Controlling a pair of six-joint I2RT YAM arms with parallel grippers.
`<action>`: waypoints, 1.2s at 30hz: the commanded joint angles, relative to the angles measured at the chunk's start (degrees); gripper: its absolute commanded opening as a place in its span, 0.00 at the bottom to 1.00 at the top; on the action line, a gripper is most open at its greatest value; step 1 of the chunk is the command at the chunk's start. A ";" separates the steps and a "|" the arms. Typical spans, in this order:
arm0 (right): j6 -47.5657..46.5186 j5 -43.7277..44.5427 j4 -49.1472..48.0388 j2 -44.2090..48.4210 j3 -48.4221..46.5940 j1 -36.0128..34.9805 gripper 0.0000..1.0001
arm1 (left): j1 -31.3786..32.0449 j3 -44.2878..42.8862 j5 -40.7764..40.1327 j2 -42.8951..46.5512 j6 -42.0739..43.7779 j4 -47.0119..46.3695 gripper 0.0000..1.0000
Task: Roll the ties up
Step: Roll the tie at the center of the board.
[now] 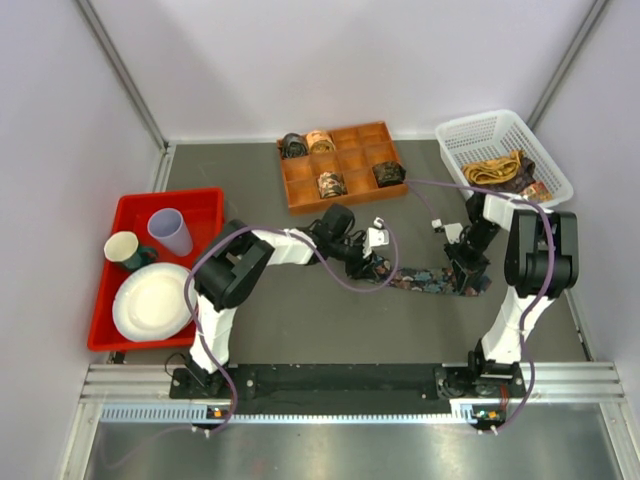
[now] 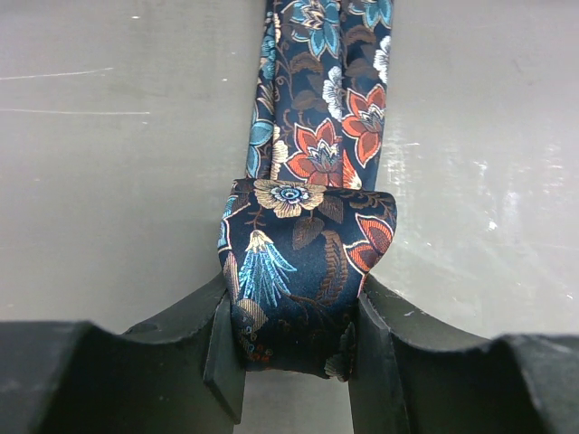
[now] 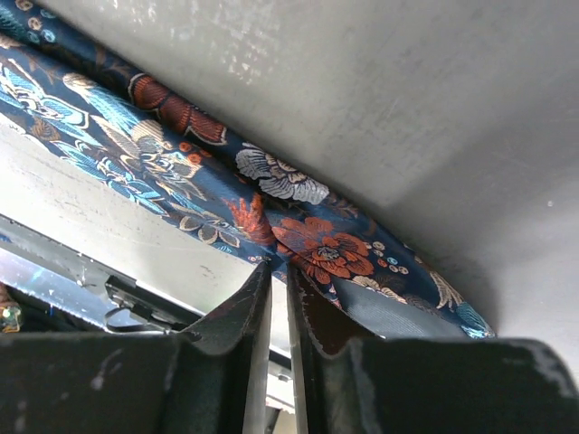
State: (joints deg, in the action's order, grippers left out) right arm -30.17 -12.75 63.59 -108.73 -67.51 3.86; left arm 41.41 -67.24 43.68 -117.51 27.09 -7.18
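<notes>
A dark floral tie (image 1: 425, 280) with blue and red flowers lies across the table between both arms. Its left end is wound into a small coil (image 2: 298, 271), and my left gripper (image 2: 294, 339) is shut on that coil from both sides. The unrolled strip (image 2: 321, 99) runs away from the coil flat on the table. At the other end, my right gripper (image 3: 280, 271) has its jaws almost together, pinching the edge of the tie (image 3: 181, 172) near its wide tip. In the top view the left gripper (image 1: 370, 262) and right gripper (image 1: 465, 275) sit at the tie's two ends.
A wooden divided box (image 1: 340, 206) at the back holds several rolled ties (image 1: 331, 184). A white basket (image 1: 455, 130) at the back right holds loose ties (image 1: 497, 172). A red tray (image 1: 205, 210) at the left carries two cups and a plate (image 1: 152, 300).
</notes>
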 commanded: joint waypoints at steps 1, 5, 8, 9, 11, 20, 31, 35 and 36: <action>-2.87 6.69 -15.87 -2.98 -1.93 0.45 0.12 | -2.73 1.94 1.73 -1.84 0.42 10.43 0.08; -2.96 7.22 -15.69 -3.25 -2.19 0.45 0.11 | -3.61 1.85 6.85 -1.40 -0.29 8.06 0.11; -2.79 7.39 -15.60 -3.51 -2.37 0.36 0.11 | -3.61 1.32 5.20 -1.75 1.82 9.64 0.11; -2.79 7.31 -15.60 -3.51 -2.63 0.36 0.10 | -3.61 1.50 3.79 -1.84 2.26 10.51 0.10; -2.70 7.30 -15.69 -3.60 -2.72 0.45 0.11 | -3.61 2.20 -1.37 -1.67 1.57 10.61 0.08; -1.21 0.38 -9.65 -2.90 -7.55 1.15 0.17 | 1.65 5.89 -16.60 -2.19 4.89 16.32 0.08; 13.02 -37.33 0.67 5.02 -11.60 2.56 0.47 | 8.25 1.86 -24.52 -6.23 5.52 21.24 0.07; 19.70 -43.66 -7.77 3.79 -8.35 -0.59 0.47 | 8.51 -2.00 -25.13 -8.17 4.38 24.40 0.07; 22.06 -44.37 -9.26 3.26 -7.39 -1.39 0.47 | 8.51 -2.45 -25.40 -8.43 4.37 25.19 0.07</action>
State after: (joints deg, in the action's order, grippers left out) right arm -16.80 -46.65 61.76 -105.06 -77.19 5.32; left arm 48.58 -71.53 28.69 -116.66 30.46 2.76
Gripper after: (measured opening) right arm 0.474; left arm 0.442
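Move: The left hand already pinches the tie's roll, right at its fingers; the tie's free end lies about 28 cm to its right and 4 cm nearer the base. From the right hand, low on the flat strip, that roll is some 22 cm left and 4 cm ahead, and the free end about 6 cm right and 1 cm ahead. The compartment tray's middle stands about 28 cm ahead and 27 cm left, the white basket 30 cm ahead and 9 cm right. Right hand releases the tie, opening and swinging some 15 cm up, left and forward towards the roll the left keeps. ##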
